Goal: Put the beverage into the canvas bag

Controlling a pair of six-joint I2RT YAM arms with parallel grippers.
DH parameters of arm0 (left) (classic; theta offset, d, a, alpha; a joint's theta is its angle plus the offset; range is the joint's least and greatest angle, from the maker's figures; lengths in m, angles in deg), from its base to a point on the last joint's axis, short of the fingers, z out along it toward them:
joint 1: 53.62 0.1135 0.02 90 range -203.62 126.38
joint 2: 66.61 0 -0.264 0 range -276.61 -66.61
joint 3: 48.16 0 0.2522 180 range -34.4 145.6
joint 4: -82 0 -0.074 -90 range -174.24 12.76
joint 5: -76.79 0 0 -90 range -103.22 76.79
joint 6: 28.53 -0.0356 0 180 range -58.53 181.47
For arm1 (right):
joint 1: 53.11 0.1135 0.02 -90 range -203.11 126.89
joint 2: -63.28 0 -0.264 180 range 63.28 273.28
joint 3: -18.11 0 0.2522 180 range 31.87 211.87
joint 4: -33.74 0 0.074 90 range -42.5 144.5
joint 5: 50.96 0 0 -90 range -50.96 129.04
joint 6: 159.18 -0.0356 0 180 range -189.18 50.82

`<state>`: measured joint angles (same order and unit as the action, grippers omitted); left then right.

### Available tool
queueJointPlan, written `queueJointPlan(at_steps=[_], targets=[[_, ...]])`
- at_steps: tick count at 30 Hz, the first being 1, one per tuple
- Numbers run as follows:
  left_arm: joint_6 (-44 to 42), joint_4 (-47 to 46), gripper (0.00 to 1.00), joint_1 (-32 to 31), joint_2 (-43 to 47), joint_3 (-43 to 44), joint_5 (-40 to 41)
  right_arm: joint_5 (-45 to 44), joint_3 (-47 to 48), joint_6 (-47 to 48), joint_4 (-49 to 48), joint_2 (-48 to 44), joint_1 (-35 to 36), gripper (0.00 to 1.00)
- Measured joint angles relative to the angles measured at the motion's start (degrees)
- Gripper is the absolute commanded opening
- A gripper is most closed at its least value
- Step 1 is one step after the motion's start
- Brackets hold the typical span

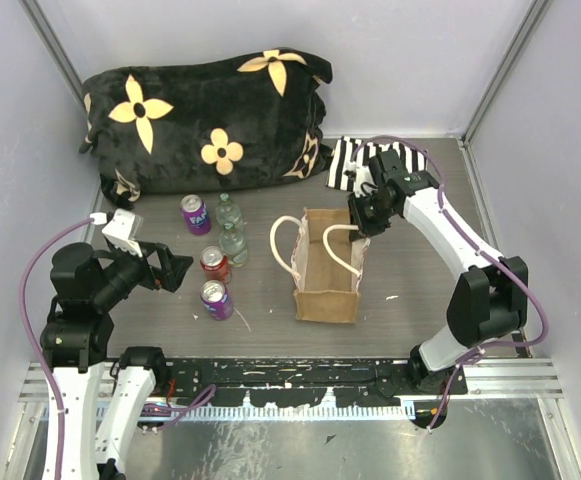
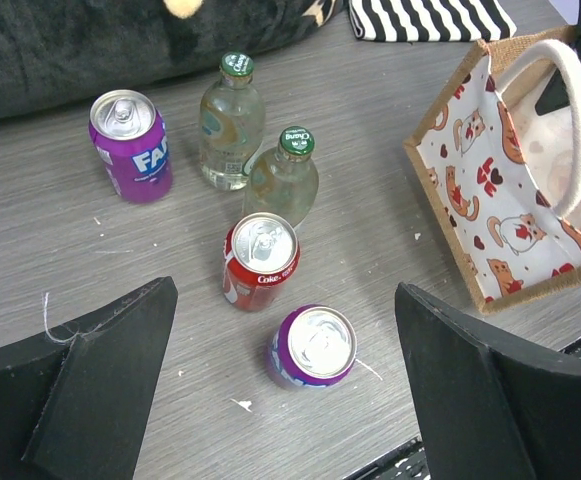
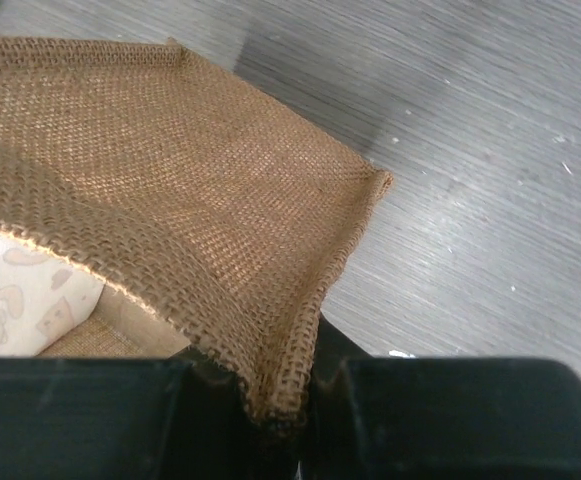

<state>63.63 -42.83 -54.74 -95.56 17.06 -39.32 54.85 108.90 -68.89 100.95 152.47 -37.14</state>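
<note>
The tan canvas bag (image 1: 327, 300) stands open at mid-table, cream handles up, its lining printed with cats (image 2: 470, 190). My right gripper (image 1: 362, 222) is shut on the bag's far right rim; the burlap edge (image 3: 200, 180) is pinched between its fingers (image 3: 450, 420). Several beverages stand left of the bag: a purple can (image 1: 215, 298) (image 2: 313, 346), a red Coke can (image 1: 214, 263) (image 2: 261, 260), a purple Fanta can (image 1: 196, 213) (image 2: 130, 145) and two glass bottles (image 1: 234, 242) (image 2: 283, 172). My left gripper (image 1: 175, 270) (image 2: 285, 300) hangs open just left of the cans, holding nothing.
A black cushion with yellow flowers (image 1: 205, 115) lies along the back. A black-and-white striped cloth (image 1: 355, 160) (image 2: 430, 18) sits behind the bag. Grey walls close in both sides, and the metal rail (image 1: 300, 375) runs along the near edge.
</note>
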Motion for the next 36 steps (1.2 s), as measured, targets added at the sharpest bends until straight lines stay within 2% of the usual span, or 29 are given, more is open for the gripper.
queueJointPlan(at_steps=[5, 11, 19, 20, 21, 22, 23, 24, 26, 28, 36], targets=[[-0.63, 1.07, 0.98, 0.00, 0.85, 0.00, -0.11, 1.01, -0.11, 1.46, -2.91, 1.68, 3.76, 0.01], [-0.63, 2.12, 0.98, 0.00, 1.14, -0.02, -0.11, 1.27, 1.29, 1.51, -5.31, 7.87, 6.84, 0.01], [-1.49, 3.04, 0.98, 0.00, 1.84, 0.00, -0.07, 1.25, 7.93, 1.03, -7.78, 15.80, 9.07, 0.01], [-1.66, 3.17, 0.98, 0.00, 1.90, -0.02, -0.04, 1.22, 9.09, 0.90, -8.13, 16.87, 9.16, 0.05], [-1.73, 3.21, 0.98, 0.00, 1.92, -0.02, -0.02, 1.25, 9.75, 0.85, -8.44, 17.57, 9.18, 0.18], [-1.90, 3.39, 0.98, 0.00, 1.92, -0.02, -0.02, 1.22, 10.38, 0.66, -8.79, 18.34, 9.20, 0.34], [-1.92, 3.58, 0.98, 0.00, 1.92, -0.02, -0.02, 1.22, 10.82, 0.52, -8.94, 18.86, 9.20, 0.59], [-1.95, 3.74, 0.98, 0.00, 1.92, -0.02, -0.02, 1.22, 11.17, 0.13, -9.18, 19.32, 9.20, 0.75], [-1.99, 3.93, 0.98, 0.00, 1.95, -0.02, -0.02, 1.27, 11.37, -0.72, -9.51, 19.54, 9.20, 0.89], [-2.03, 3.93, 0.98, 0.00, 1.92, -0.09, -0.04, 1.29, 11.34, -1.07, -10.25, 19.37, 9.20, 0.93], [-1.31, 2.49, 0.98, 0.00, 0.81, -1.01, 0.02, -0.04, 10.78, -3.80, -12.61, 13.22, 9.20, 0.93]])
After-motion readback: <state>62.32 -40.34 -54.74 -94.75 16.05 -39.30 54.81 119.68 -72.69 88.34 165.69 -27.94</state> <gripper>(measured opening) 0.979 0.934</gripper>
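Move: The right fingers are already shut on the canvas bag's far right rim. The bare table where the bag is to stand centres about 12 cm to this hand's left, 4 cm back and 13 cm below. The near glass bottle stands some 27 cm left and 4 cm back, and the red can about 30 cm left and 9 cm back, both lower by roughly 6 to 9 cm. From the left hand, that bare table is about 26 cm right, 8 cm ahead and 26 cm below. Keep the right gripper pinched on the bag's far right rim and draw the bag left about 9 cm towards the bottles and cans, lowering the hand some 4 cm, then easing forward 5 cm, with a slight counter-clockwise turn. Then open the fingers wide to let go of the rim and lift the hand. ##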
